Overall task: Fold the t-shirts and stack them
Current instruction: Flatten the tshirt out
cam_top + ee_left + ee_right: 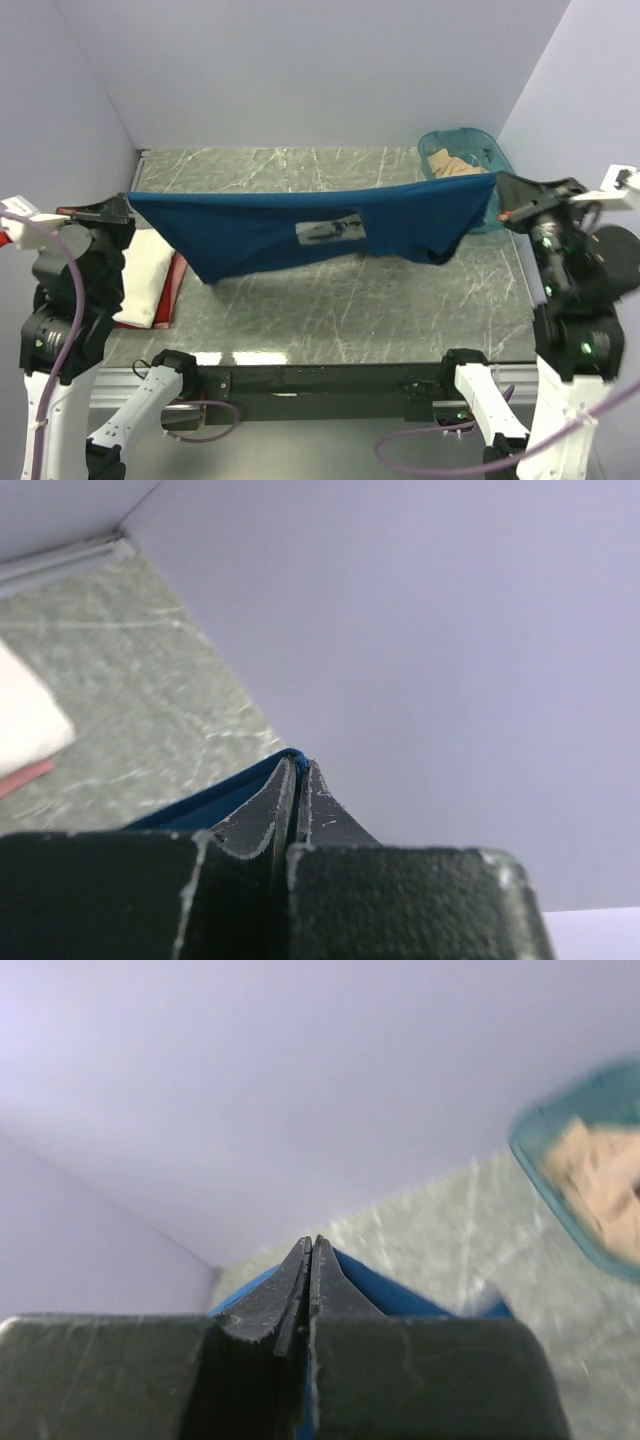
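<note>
A navy blue t-shirt (pixel 300 235) with a pale print hangs stretched in the air across the table, sagging in the middle. My left gripper (pixel 128 203) is shut on its left end, and blue cloth (pixel 215 802) shows beside the closed fingers (pixel 270 810). My right gripper (pixel 497 200) is shut on the right end, with blue cloth (pixel 385 1285) at its tips. A folded cream-white t-shirt (pixel 145 278) lies at the left on a folded red t-shirt. A tan-beige t-shirt (pixel 455 165) sits bunched in the teal tub (pixel 485 145) at the back right.
The marble tabletop (pixel 330 310) lies under the hanging shirt. Pale walls close in the back and both sides. The red t-shirt edges the white shirt. The arm bases and a black rail run along the near edge.
</note>
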Controlling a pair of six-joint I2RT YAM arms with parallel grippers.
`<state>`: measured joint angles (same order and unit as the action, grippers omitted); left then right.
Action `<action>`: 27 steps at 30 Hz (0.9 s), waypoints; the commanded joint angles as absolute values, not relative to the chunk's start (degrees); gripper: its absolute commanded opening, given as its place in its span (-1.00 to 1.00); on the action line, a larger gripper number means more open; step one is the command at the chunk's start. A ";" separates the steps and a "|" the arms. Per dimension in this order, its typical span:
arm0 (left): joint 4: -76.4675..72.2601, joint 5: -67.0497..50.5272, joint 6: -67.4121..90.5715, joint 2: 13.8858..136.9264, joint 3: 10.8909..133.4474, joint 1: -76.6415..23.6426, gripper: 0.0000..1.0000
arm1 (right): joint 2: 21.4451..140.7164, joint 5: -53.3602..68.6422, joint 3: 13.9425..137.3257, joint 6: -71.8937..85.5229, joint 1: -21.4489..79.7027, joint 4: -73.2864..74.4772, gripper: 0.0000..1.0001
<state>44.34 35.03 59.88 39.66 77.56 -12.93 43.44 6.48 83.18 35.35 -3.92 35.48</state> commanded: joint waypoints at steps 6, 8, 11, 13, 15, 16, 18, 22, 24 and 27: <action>33.59 35.95 54.85 45.51 82.09 -12.57 -0.99 | 47.01 3.60 93.08 35.42 -4.48 32.71 -1.00; 29.55 36.73 53.53 48.06 82.70 -12.57 -0.99 | 48.59 3.78 92.29 35.94 -4.48 28.94 -1.00; 23.15 36.56 51.25 54.47 84.81 -12.39 -0.99 | 52.90 4.31 91.50 36.65 -4.48 22.80 -1.00; 20.05 34.03 50.10 60.45 87.44 -10.82 -0.99 | 57.38 4.22 92.45 37.26 -4.48 20.23 -1.00; 17.15 30.87 50.36 67.28 91.74 -7.41 -0.99 | 62.80 4.48 93.95 37.88 -4.48 16.27 -1.00; 16.36 29.11 51.14 69.76 93.50 -5.90 -0.99 | 64.84 4.66 96.04 38.84 -4.48 14.95 -1.00; 13.99 23.57 52.03 76.77 99.12 -2.05 -0.99 | 70.97 5.45 99.13 39.46 -4.57 11.79 -1.00; 11.95 17.50 53.35 87.61 110.63 2.37 -0.99 | 81.63 7.81 112.12 41.48 -4.57 7.91 -1.00; 11.87 14.17 53.61 92.61 117.31 4.21 -0.99 | 87.24 8.43 117.31 42.18 -4.57 7.47 -1.00; 11.43 10.48 53.53 95.53 122.78 6.49 -0.99 | 90.96 10.02 124.27 43.42 -4.57 5.72 -1.00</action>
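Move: The t-shirt hangs from both hands, its upper edge drawn straight between them, with its middle about 30 cm to the left hand's right, 29 cm to the right hand's left and some 13 cm below. Far ahead, the middle of the far table edge lies about 42 cm out and 43 to 48 below both hands, in line with the shirt's middle. The teal bin is some 31 cm ahead and 16 right of the right hand, and the white stack 3 cm ahead and 16 left of the left. Both hands keep the t-shirt's upper corners pinched and finish the lift with about 5 cm more upward, the right hand easing back some 4 cm as it rises. Then together they sweep the shirt fast and nearly level over the table towards its far edge, ending some 25 to 30 cm farther forward than they began, with the upper edge still drawn out between them, the fingers shut and the wrists tipping up only slightly. ##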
